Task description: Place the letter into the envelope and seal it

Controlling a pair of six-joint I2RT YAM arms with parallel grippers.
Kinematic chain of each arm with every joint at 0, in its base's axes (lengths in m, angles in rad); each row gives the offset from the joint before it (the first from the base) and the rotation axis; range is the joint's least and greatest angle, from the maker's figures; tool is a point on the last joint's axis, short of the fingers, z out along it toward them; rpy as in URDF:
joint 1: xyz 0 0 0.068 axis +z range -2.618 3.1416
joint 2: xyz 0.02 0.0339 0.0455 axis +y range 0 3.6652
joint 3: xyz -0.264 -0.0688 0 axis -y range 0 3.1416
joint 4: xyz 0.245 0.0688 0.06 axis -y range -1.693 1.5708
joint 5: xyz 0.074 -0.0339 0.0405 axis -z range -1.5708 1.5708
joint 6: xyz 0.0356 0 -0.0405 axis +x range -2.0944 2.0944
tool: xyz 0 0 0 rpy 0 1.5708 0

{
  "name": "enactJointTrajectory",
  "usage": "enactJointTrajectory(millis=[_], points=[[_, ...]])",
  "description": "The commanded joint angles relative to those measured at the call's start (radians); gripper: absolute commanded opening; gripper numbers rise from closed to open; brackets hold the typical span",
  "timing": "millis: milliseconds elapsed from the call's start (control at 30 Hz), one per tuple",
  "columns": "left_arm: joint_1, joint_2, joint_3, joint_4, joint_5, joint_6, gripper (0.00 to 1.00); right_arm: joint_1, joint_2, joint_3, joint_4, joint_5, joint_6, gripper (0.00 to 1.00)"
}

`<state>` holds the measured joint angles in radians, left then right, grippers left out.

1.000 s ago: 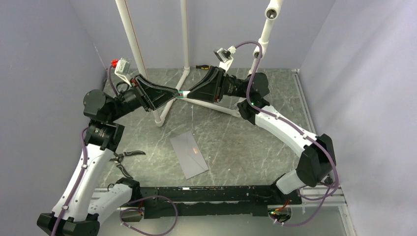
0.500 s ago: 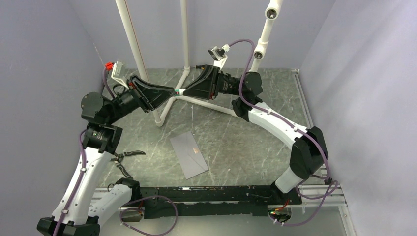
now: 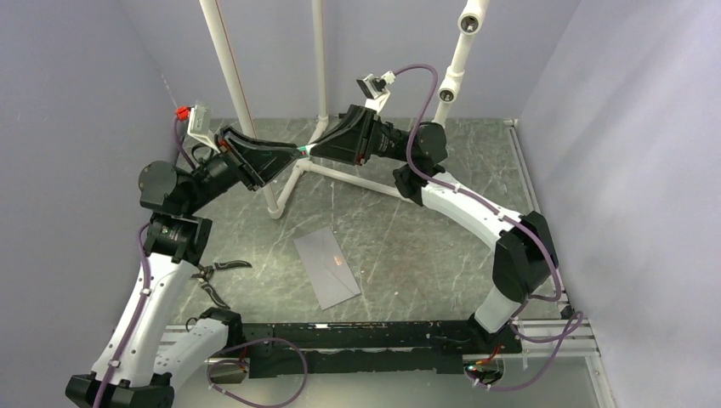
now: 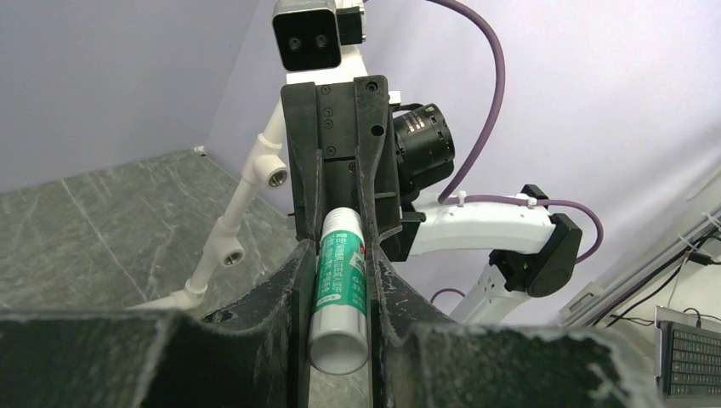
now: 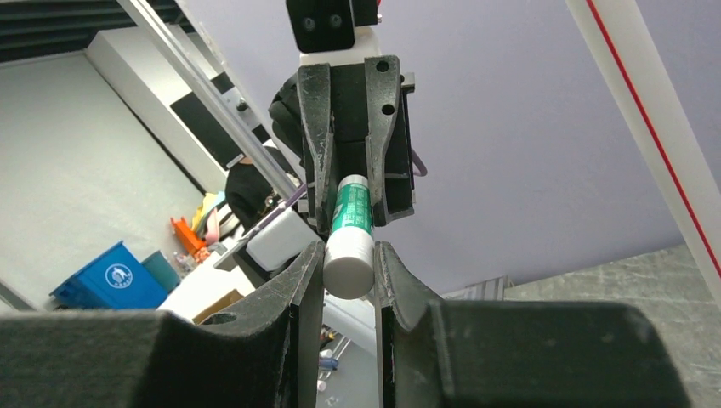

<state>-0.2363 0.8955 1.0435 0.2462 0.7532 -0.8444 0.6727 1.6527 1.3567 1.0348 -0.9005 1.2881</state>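
Note:
The pale grey envelope point(image 3: 326, 269) lies flat on the marble table, front centre, with neither gripper touching it. A small tan sliver, perhaps the letter point(image 3: 337, 258), shows at its right edge; the rest of the letter is hidden. High above the back of the table, both grippers meet tip to tip on one green-and-white glue stick point(image 3: 306, 151). My left gripper point(image 3: 298, 154) point(image 4: 340, 255) is shut on the glue stick's point(image 4: 340, 289) green body. My right gripper point(image 3: 314, 149) point(image 5: 349, 251) is shut on the white end of the glue stick point(image 5: 349, 259).
A white pipe frame point(image 3: 281, 183) stands on the back half of the table, with upright posts point(image 3: 223, 59) just behind and under the joined grippers. Purple walls close in on both sides. A black rail point(image 3: 374, 340) runs along the near edge.
Both grippers, still joined on the glue stick, have moved a little to the back and left. The right arm's elbow has swung leftward. The envelope has not moved.

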Motion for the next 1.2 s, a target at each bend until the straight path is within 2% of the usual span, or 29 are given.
enactJointTrajectory(millis=[0,333,500,700,767,867,967,1033,1167], points=[[-0.052,0.092,-0.060,-0.149,0.094,0.007,0.02,0.160,0.019,0.083,0.100,0.038,0.038,0.00],[-0.051,0.077,-0.056,-0.193,-0.037,0.020,0.02,0.171,-0.005,0.043,0.027,0.071,-0.015,0.00],[-0.037,0.023,-0.021,-0.244,-0.071,0.070,0.02,0.127,-0.109,-0.052,-0.146,0.168,-0.119,0.00],[-0.035,0.004,-0.011,-0.272,-0.008,0.136,0.02,0.116,-0.179,-0.091,-0.303,0.232,-0.201,0.01],[-0.035,-0.002,-0.014,-0.273,0.021,0.170,0.02,0.113,-0.192,-0.099,-0.335,0.238,-0.209,0.20],[-0.035,-0.002,0.003,-0.295,0.058,0.225,0.02,0.099,-0.213,-0.127,-0.346,0.249,-0.182,0.59],[-0.035,0.008,0.042,-0.349,0.093,0.278,0.03,0.069,-0.233,-0.146,-0.329,0.221,-0.124,0.71],[-0.035,0.008,0.055,-0.357,0.124,0.289,0.02,0.051,-0.258,-0.163,-0.330,0.204,-0.091,0.73],[-0.035,0.006,0.072,-0.362,0.180,0.306,0.02,0.039,-0.312,-0.146,-0.534,0.178,-0.154,0.75]])
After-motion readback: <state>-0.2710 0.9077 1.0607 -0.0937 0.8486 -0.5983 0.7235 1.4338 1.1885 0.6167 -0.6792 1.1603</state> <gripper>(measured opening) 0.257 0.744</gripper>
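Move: The glue stick is already pinched at both ends between the hands. Its middle lies about 2 cm to the right of the left hand and some 4 cm to the left of the right hand, level with both. Far below, about 45 cm down, the envelope lies some 4 cm back from the left hand and 3 cm to its right, with the pliers about 30 cm to that hand's left and 7 cm back. The right fingers open wide, releasing the glue stick's cap, as both hands sink, the left about 6 cm. ##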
